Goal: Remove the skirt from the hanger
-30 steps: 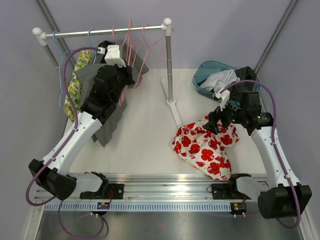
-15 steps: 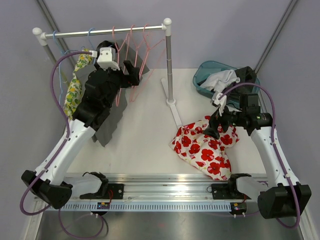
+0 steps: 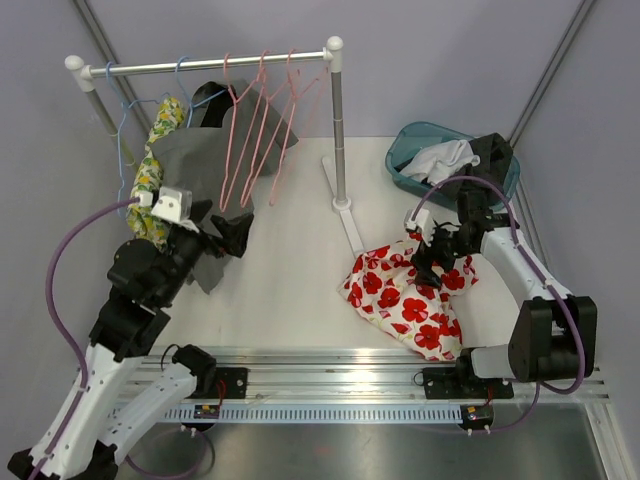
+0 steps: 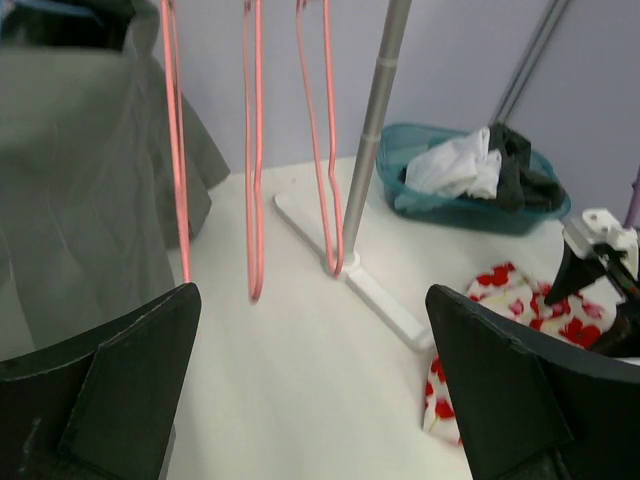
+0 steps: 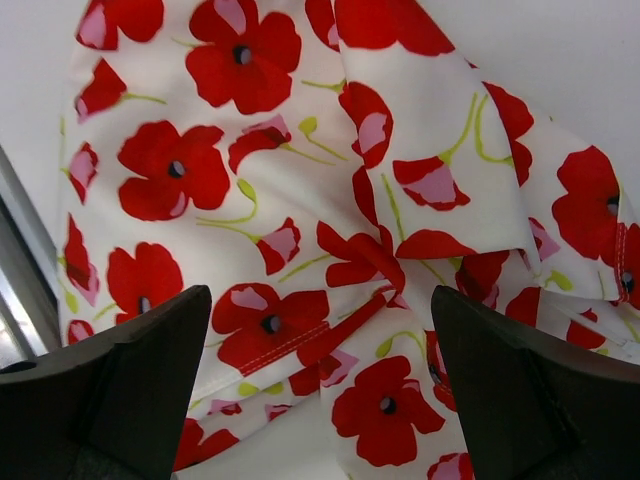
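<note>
A grey skirt hangs on the rack's left part, beside a yellow-flowered garment; it also fills the left of the left wrist view as grey cloth. Three pink hangers hang bare. My left gripper stands open and empty, in front of the grey skirt's lower part, apart from it. A white skirt with red poppies lies crumpled on the table. My right gripper hovers open just over it, with nothing between its fingers.
The rack's upright post and its white foot stand mid-table. A teal basket with white and dark clothes sits at the back right. Blue hangers hang at the rail's left end.
My left gripper has opened and the left arm has pulled back from the rack towards the near left. The grey skirt stays hanging. The right gripper has shifted slightly over the poppy skirt.
</note>
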You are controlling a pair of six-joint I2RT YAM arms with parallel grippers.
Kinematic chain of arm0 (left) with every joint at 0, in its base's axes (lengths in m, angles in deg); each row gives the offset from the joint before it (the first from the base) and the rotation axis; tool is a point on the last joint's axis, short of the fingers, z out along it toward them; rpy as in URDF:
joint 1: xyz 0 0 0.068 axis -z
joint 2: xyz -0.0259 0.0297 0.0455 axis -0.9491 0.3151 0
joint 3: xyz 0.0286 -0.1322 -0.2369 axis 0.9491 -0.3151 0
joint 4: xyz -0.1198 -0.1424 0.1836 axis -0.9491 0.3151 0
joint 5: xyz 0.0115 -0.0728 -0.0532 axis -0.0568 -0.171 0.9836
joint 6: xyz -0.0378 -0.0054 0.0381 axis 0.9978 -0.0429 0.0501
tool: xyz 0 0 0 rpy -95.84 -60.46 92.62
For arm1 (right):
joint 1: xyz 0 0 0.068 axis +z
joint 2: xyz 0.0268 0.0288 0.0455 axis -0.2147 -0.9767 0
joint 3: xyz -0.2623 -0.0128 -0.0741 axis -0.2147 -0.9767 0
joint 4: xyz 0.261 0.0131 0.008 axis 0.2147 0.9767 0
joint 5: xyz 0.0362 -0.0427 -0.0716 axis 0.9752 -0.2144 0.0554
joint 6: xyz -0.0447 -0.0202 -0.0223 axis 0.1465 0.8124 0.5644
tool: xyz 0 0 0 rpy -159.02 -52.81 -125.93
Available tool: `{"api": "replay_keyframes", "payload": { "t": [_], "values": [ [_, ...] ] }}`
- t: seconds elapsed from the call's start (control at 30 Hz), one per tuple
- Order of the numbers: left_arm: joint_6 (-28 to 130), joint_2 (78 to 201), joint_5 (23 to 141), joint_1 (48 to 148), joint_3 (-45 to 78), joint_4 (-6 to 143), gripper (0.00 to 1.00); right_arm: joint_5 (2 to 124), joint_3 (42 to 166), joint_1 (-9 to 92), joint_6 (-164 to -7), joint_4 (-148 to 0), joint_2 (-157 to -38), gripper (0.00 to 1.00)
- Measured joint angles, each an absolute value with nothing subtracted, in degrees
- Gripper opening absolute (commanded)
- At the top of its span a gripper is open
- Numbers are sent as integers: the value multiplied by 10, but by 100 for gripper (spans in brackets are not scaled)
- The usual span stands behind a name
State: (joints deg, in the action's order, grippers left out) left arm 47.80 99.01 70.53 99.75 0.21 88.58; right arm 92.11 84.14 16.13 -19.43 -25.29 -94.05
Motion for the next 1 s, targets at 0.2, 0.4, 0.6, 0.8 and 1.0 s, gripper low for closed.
{"api": "replay_keyframes", "payload": {
  "t": [0.2, 0.4, 0.6, 0.8, 1.0],
  "values": [
    [480, 877, 716, 998, -82, 939, 99, 906, 818, 161, -60, -270, -949, 99],
    [498, 828, 720, 998, -114, 956, 99, 897, 843, 166, 17, -304, -1038, 99],
    [513, 805, 722, 998, -131, 967, 99, 875, 845, 189, 40, -335, -1123, 60],
    [518, 785, 721, 998, -138, 980, 99, 888, 880, 207, 5, -305, -1132, 0],
    [522, 776, 721, 998, -143, 982, 99, 897, 961, 205, -99, -260, -1129, 0]
  ]
}}
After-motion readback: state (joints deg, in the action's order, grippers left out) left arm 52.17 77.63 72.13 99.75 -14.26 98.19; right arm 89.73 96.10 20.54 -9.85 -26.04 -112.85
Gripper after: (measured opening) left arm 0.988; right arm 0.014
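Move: Below the open right hand, about 9 cm down, lies the red-flowered skirt. Its middle is about 5 cm back and 3 cm to the left, and its rumpled far part is roughly 4 cm ahead, straight below that. From this hand, the teal basket stands about 26 cm ahead and 8 cm right, and the rack's white foot some 17 cm ahead and 18 cm left. From the left hand, the skirt's middle is around 34 cm right, 2 cm back and 36 cm lower. Dropping about 8 cm and reaching some 4 cm forward, the right hand turns about 20 degrees counter-clockwise onto the skirt's far part and shuts its fingers, pinching the cloth. It then lifts about 5 cm, easing forward and left and turning partly back. The open left hand sinks about 8 cm and backs off 6 cm from the bare pink hangers. ##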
